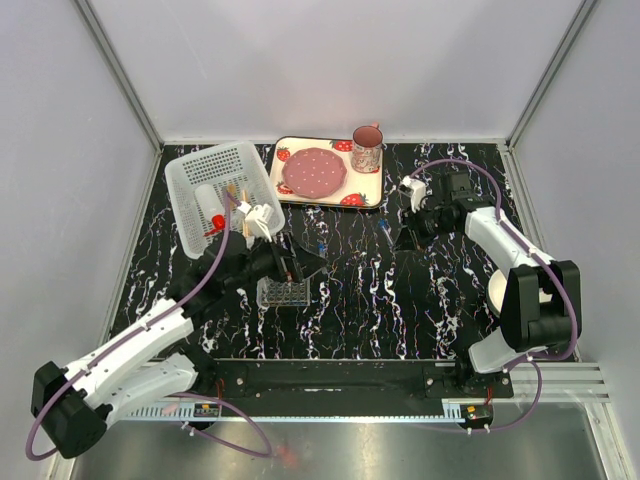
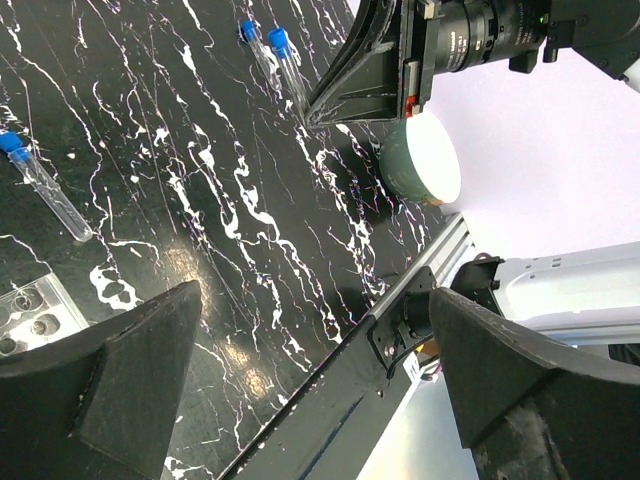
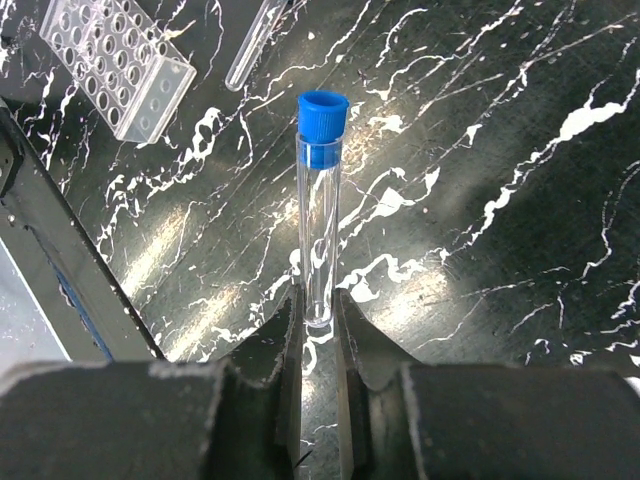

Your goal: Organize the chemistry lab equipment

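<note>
My right gripper (image 3: 318, 300) is shut on the rounded bottom end of a clear blue-capped tube (image 3: 320, 190), low over the black marbled table; in the top view this gripper (image 1: 400, 238) is right of centre. A second tube (image 3: 255, 40) lies further off, and the clear grid rack (image 3: 115, 65) stands beyond it. My left gripper (image 2: 315, 300) is open wide and empty, above the table beside the rack (image 1: 283, 292). The left wrist view shows one blue-capped tube (image 2: 280, 50) by the right fingers and another tube (image 2: 45, 190) near the rack. The red-capped bottle (image 1: 216, 220) and wooden sticks (image 1: 238, 205) lie in a white basket.
The white perforated basket (image 1: 205, 165) sits at the back left. A strawberry-printed tray (image 1: 372, 190) with a pink plate and a mug (image 1: 367, 148) stands at the back centre. A round bowl (image 2: 425, 160) sits near the right arm. A black rail (image 1: 330, 375) runs along the near edge.
</note>
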`<action>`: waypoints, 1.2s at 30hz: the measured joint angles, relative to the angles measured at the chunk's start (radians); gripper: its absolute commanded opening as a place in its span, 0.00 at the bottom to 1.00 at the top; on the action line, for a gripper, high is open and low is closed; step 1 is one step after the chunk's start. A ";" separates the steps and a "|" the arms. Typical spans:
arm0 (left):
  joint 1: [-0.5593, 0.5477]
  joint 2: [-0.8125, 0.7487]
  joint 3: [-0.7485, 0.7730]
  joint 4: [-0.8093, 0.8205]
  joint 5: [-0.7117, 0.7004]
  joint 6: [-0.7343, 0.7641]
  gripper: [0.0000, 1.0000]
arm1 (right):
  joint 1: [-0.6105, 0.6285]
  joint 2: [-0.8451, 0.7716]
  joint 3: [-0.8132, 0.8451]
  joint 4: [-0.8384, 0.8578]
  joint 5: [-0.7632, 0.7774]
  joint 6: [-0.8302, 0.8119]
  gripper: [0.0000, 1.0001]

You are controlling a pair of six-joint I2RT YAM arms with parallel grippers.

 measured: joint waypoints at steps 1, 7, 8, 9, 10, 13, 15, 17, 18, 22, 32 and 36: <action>-0.002 0.010 0.002 0.009 0.003 0.000 0.99 | 0.002 0.000 -0.002 0.000 -0.007 -0.001 0.05; -0.018 0.068 0.026 0.034 0.014 0.001 0.99 | 0.003 -0.003 -0.018 0.000 -0.031 -0.008 0.05; -0.020 0.075 0.030 0.036 0.014 0.001 0.99 | 0.003 -0.004 -0.020 0.000 -0.037 -0.010 0.05; -0.023 0.081 0.033 0.040 0.015 0.002 0.99 | 0.003 -0.005 -0.021 -0.001 -0.039 -0.011 0.05; -0.027 0.089 0.037 0.041 0.016 0.003 0.99 | 0.003 -0.006 -0.022 0.000 -0.044 -0.012 0.05; -0.033 0.108 0.047 0.050 0.017 0.004 0.99 | 0.004 -0.008 -0.023 -0.001 -0.051 -0.015 0.05; -0.039 0.124 0.051 0.061 0.017 0.005 0.99 | 0.004 -0.012 -0.025 -0.001 -0.062 -0.016 0.05; -0.043 0.142 0.056 0.065 0.018 0.005 0.99 | 0.004 -0.016 -0.027 -0.001 -0.072 -0.016 0.05; -0.046 0.150 0.058 0.069 0.017 0.005 0.99 | 0.004 -0.018 -0.028 -0.002 -0.075 -0.016 0.05; -0.054 0.186 0.073 0.075 0.018 0.008 0.99 | 0.004 -0.024 -0.029 -0.002 -0.091 -0.018 0.05; -0.078 0.279 0.134 0.108 0.020 0.009 0.99 | 0.004 -0.032 -0.035 -0.005 -0.123 -0.025 0.05; -0.084 0.300 0.142 0.119 0.021 0.009 0.99 | 0.004 -0.033 -0.035 -0.008 -0.125 -0.029 0.05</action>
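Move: Out to the left hand's right, about 17 cm across, 10 cm ahead and 6 cm lower, is the blue-capped test tube in the right fingers. The tube rack is some 7 cm left of the left hand and level with it; a loose tube lies 9 cm ahead and 1 cm right, both about 20 cm below. From the right hand, the open left gripper is about 19 cm left, 8 cm back and 8 cm higher. Sweeping about 6 cm to its right and a little forward, the left hand closes in on the held test tube with its fingers still wide open, swinging slightly clockwise. The right hand keeps the tube pinched near its bottom end and eases it back about 2 cm, also left and up a little, towards the left gripper, its fingertips tipping up some 5 degrees. The two don't meet yet. ##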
